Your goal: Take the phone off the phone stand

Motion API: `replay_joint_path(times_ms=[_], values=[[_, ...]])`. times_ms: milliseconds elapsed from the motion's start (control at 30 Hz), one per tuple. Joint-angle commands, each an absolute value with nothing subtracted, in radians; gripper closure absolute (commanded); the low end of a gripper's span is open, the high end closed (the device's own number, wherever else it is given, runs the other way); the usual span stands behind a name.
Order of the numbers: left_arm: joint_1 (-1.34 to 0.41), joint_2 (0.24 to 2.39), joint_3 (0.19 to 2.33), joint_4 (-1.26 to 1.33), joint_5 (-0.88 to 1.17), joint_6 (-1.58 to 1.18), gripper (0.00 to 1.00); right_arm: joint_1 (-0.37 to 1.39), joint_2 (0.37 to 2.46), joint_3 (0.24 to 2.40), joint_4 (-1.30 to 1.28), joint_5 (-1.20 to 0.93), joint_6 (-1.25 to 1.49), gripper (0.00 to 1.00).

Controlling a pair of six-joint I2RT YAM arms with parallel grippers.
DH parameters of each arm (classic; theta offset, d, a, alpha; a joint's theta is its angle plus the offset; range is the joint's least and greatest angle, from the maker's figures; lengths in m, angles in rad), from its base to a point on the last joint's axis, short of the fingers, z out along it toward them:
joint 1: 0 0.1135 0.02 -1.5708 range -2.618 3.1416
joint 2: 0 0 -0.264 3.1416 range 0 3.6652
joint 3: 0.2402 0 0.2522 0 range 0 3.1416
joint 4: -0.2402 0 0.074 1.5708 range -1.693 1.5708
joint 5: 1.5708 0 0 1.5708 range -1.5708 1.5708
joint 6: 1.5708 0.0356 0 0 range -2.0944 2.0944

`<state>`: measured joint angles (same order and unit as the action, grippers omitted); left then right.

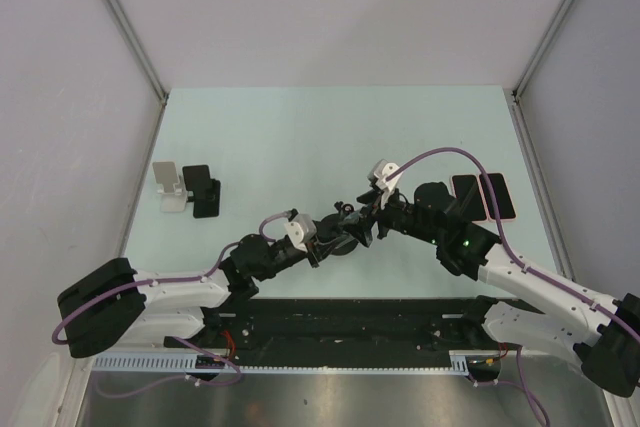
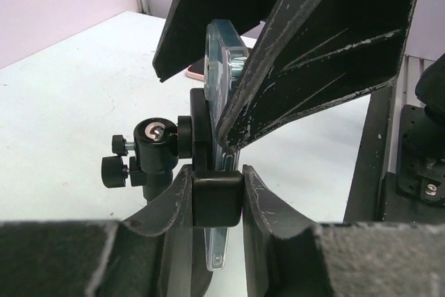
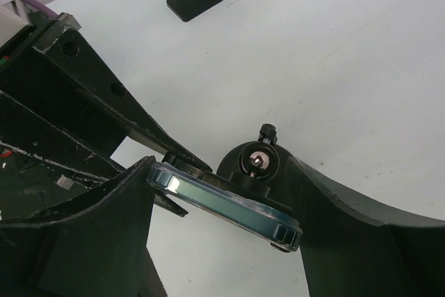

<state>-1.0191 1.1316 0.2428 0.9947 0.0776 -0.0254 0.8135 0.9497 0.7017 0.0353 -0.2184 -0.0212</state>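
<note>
The phone [image 3: 222,203], in a clear case, sits edge-on in the black phone stand [image 3: 257,165], which has a ball joint behind it. My right gripper [image 3: 222,172] spans the phone's width, one finger against each side. In the left wrist view the phone [image 2: 221,67] stands upright in the phone stand's black clamp block [image 2: 217,199], and my left gripper [image 2: 217,172] is shut on that block. Seen from above, both grippers meet at mid-table, left gripper [image 1: 335,237] and right gripper [image 1: 365,212], hiding the phone.
A white stand [image 1: 170,187] and a black stand [image 1: 205,192] sit at the table's left. A pink phone [image 1: 468,197] and a dark phone [image 1: 498,197] lie at the right, beside the right arm. Grey walls enclose the table.
</note>
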Motion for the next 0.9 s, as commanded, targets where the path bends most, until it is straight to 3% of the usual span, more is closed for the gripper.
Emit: replay_joint_path(times_ms=[0, 100, 167, 333, 867], values=[[-1.022, 1.114, 0.215, 1.009, 0.032, -0.089, 1.00, 0.797, 0.901, 0.759, 0.104, 0.043, -0.005, 0.43], [-1.023, 1.131, 0.235, 1.009, 0.023, -0.126, 1.00, 0.871, 0.890, 0.759, 0.110, 0.144, 0.047, 0.10], [-1.031, 1.140, 0.245, 1.009, 0.003, -0.143, 1.00, 0.912, 0.890, 0.759, 0.110, 0.256, 0.083, 0.02], [-1.051, 1.146, 0.258, 1.009, -0.040, -0.156, 1.00, 1.028, 0.939, 0.758, 0.106, 0.492, 0.109, 0.00], [-1.071, 1.129, 0.253, 1.009, -0.132, -0.222, 1.00, 1.115, 1.063, 0.713, 0.169, 0.558, 0.186, 0.00]])
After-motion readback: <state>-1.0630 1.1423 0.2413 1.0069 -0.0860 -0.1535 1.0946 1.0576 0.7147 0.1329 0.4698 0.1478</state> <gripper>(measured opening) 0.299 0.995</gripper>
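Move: The phone, still in its clamp, has its middle about 3 cm below the right hand, some 2 cm to its left and 1 cm ahead. The ball joint sits roughly 3 cm farther out than the phone's middle; the round base is some 17 cm below the right hand, 4 cm ahead and 3 cm left. From the left hand, already gripping the clamp's side, the phone's middle lies about 4 cm right, 2 cm ahead and 2 cm up. Right fingers open off the phone, hand turning some 25 degrees clockwise, edging 2 cm forward; left keeps hold. ##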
